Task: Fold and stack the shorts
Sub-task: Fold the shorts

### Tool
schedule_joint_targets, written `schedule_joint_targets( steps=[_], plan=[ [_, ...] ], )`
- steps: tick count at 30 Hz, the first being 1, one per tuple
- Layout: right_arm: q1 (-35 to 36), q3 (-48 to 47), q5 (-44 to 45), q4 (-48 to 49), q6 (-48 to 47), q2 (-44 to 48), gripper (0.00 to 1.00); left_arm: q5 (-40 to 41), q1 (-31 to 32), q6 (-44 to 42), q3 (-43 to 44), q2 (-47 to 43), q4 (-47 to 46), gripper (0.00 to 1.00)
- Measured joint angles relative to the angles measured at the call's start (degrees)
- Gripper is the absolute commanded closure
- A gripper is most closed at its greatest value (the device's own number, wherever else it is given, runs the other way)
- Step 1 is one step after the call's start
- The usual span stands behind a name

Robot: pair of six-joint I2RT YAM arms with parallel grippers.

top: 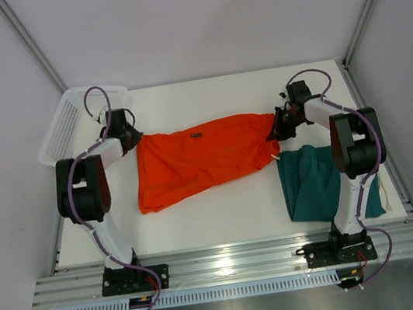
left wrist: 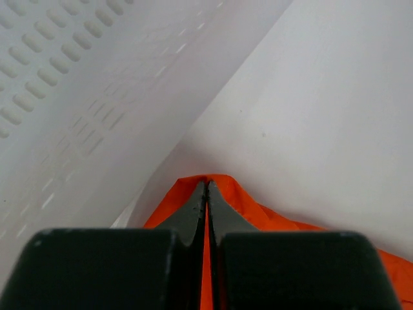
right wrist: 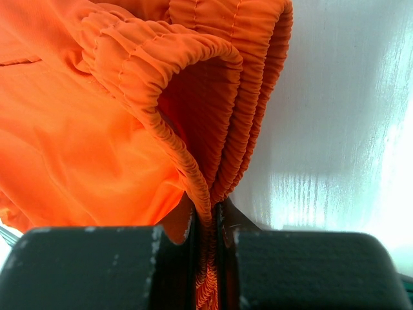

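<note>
The orange shorts (top: 199, 160) lie spread across the middle of the white table, stretched between both grippers. My left gripper (top: 131, 138) is shut on the far left corner of the orange shorts (left wrist: 258, 210), a thin strip of fabric pinched between its fingers (left wrist: 193, 210). My right gripper (top: 279, 125) is shut on the gathered elastic waistband of the orange shorts (right wrist: 213, 116) at the far right end. The teal-green shorts (top: 317, 183) lie folded at the near right, partly under the right arm.
A white mesh plastic basket (top: 68, 123) stands at the far left corner, close behind the left gripper; its perforated wall (left wrist: 58, 58) fills the upper left of the left wrist view. Metal frame rails (top: 231, 261) run along the near table edge.
</note>
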State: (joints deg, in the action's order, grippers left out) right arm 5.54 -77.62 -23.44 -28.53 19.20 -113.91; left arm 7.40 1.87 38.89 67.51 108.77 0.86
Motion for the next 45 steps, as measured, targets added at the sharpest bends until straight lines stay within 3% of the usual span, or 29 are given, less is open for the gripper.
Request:
schedule_joint_targets(
  steps=[19,28,35,42,45],
  plan=[
    [-0.2,0.9,-0.4,1.0,0.0,0.1,1.00,0.0,-1.2,0.0,7.8,3.8,4.6,1.00],
    [-0.1,1.1,-0.2,1.0,0.0,0.2,1.00,1.0,-1.7,0.1,18.7,8.6,11.0,1.00],
    [-0.1,1.2,0.0,1.2,0.0,0.3,1.00,-0.3,-2.9,0.2,18.8,8.7,12.9,0.79],
    [-0.1,1.3,0.0,1.3,0.1,0.3,1.00,-2.1,-1.0,0.1,5.4,-0.3,11.7,0.53],
    [-0.1,1.5,0.0,1.5,0.2,0.5,1.00,-2.5,0.8,0.2,0.5,-4.6,11.1,0.53]
  ],
)
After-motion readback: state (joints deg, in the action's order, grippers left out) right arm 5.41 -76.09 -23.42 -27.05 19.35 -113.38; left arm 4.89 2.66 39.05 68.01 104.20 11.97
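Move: The shorts' far left corner is at my closed left fingertips, low over the table. The basket's middle lies about 16 cm to this hand's left and 9 cm ahead, its near wall close beside my fingers. The dark label is roughly 17 cm right and 2 cm back; the shorts' near left corner is some 26 cm straight back. From my right hand, which holds the waistband's other end, that far left corner lies about 41 cm left and 8 cm ahead. With my left fingers still shut at the corner, I draw it forward about 5 cm, a little left and up some 2 cm, alongside the basket. Then I open to about half and pull back about 8 cm, sinking slightly and sliding right, so the corner comes clear of my fingers. My right hand stays put and keeps its pinch on the waistband. ##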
